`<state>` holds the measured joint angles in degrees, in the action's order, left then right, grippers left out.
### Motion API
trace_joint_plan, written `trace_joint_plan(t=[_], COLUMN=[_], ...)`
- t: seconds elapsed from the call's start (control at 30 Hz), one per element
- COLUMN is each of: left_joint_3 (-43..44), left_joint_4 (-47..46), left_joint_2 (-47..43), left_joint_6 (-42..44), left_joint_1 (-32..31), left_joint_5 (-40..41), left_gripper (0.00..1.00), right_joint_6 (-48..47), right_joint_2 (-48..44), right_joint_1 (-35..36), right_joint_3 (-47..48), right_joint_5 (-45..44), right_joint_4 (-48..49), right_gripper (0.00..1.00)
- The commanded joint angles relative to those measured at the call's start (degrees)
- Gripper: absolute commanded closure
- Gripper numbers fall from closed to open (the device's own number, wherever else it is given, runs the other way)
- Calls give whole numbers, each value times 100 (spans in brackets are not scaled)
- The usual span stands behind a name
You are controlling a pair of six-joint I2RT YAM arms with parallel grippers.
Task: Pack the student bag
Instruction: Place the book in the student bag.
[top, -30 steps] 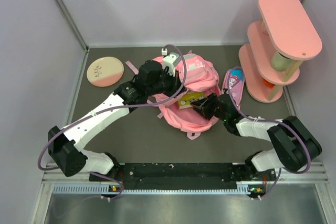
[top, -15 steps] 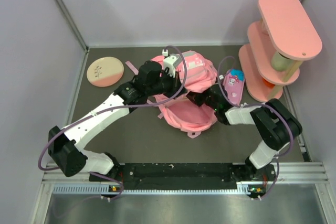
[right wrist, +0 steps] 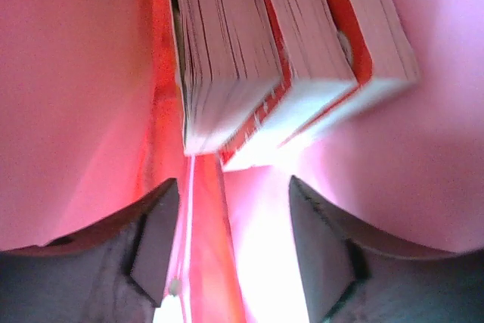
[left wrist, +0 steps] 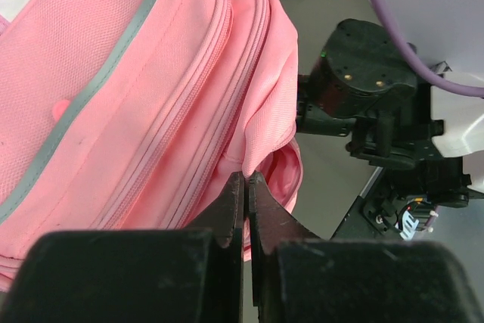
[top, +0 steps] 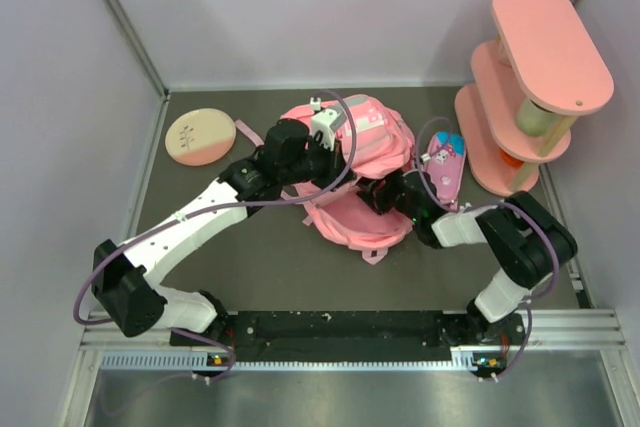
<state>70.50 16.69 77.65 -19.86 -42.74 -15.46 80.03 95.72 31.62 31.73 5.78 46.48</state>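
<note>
The pink student bag (top: 368,133) lies mid-table, its opening toward my right arm. My left gripper (top: 335,169) is shut on the pink fabric edge of the bag's opening and holds it up; the left wrist view shows the jaws (left wrist: 247,178) pinched on that edge, with the bag's zipper panels (left wrist: 113,96) to the left. My right gripper (top: 377,193) reaches into the opening. In the right wrist view it is open (right wrist: 234,240) inside the pink lining (right wrist: 68,73), just short of three books (right wrist: 265,51) lying in the bag, touching none.
A small pink cartoon pencil case (top: 446,161) lies right of the bag, beside my right forearm. A pink tiered shelf (top: 530,87) stands at the far right. A round pink-and-cream plate (top: 200,135) lies at the far left. Grey walls enclose the table.
A second ago my right gripper held a yellow book at the bag's mouth. It has since pushed into the bag and now stands open, the book out of sight from above. My left gripper kept its grip.
</note>
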Motion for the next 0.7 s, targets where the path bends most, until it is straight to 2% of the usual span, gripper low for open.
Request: trace_joint_plan(t=[0.0,0.1,0.17,0.27,0.4,0.5,0.6,0.67], left_joint_3=[-27,-124,-159,-151,-168,-221,-212,-203], left_joint_4=[-596,-623,-632,-606,-509,-517,-482,-438], left_joint_2=[-241,-241,-241,-224,-171,-180,-136,-110], left_joint_6=[-62,-88,-89,-45,26,52,96,122], left_joint_1=[-24,-15,-24,-24,-15,-15,-6,-6], left_joint_5=[-9,70,96,114,175,158,105,-27], left_gripper=[100,100,100,100,100,100,100,100], right_joint_6=[-251,-338,-583,-873,-1007,-1419,-1797,-1911], right_joint_2=[-1122,-1590,-2056,-2505,-3251,-4209,-5236,-5703], right_joint_1=[29,-6,-6,-6,11,46,46,46], right_joint_3=[-263,-377,-334,-237,-702,-835,-835,-800], right_joint_5=[124,379,581,967,1426,892,-40,-638], right_joint_4=[-320,-359,-770,-2018,-2423,-3844,-5081,-5419], right_gripper=[35,32,31,26,26,25,24,22])
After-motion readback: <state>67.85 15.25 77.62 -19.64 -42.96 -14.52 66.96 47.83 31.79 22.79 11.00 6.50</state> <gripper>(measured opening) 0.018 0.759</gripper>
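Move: The books already lie inside the student bag, their middle about 10 cm ahead of the right hand, 5 cm to its left and roughly level. The flap edge pinched by the left hand is some 12 cm above the right hand, 4 cm left and 2 cm back; the bag's near lip is about 15 cm straight back and 4 cm lower. From the left hand, the books' middle lies about 10 cm ahead, 2 cm left and 13 cm down. From the books in the student bag the empty right hand backs off, first lifting some 6 cm as it starts back, then drawing back out from under the flap to about 12 cm, swinging some 5 cm right at the end; its already parted fingers open wider and the wrist turns roughly 10 degrees counter-clockwise. The left hand keeps its pinch on the flap edge, sinking a centimetre or two. ##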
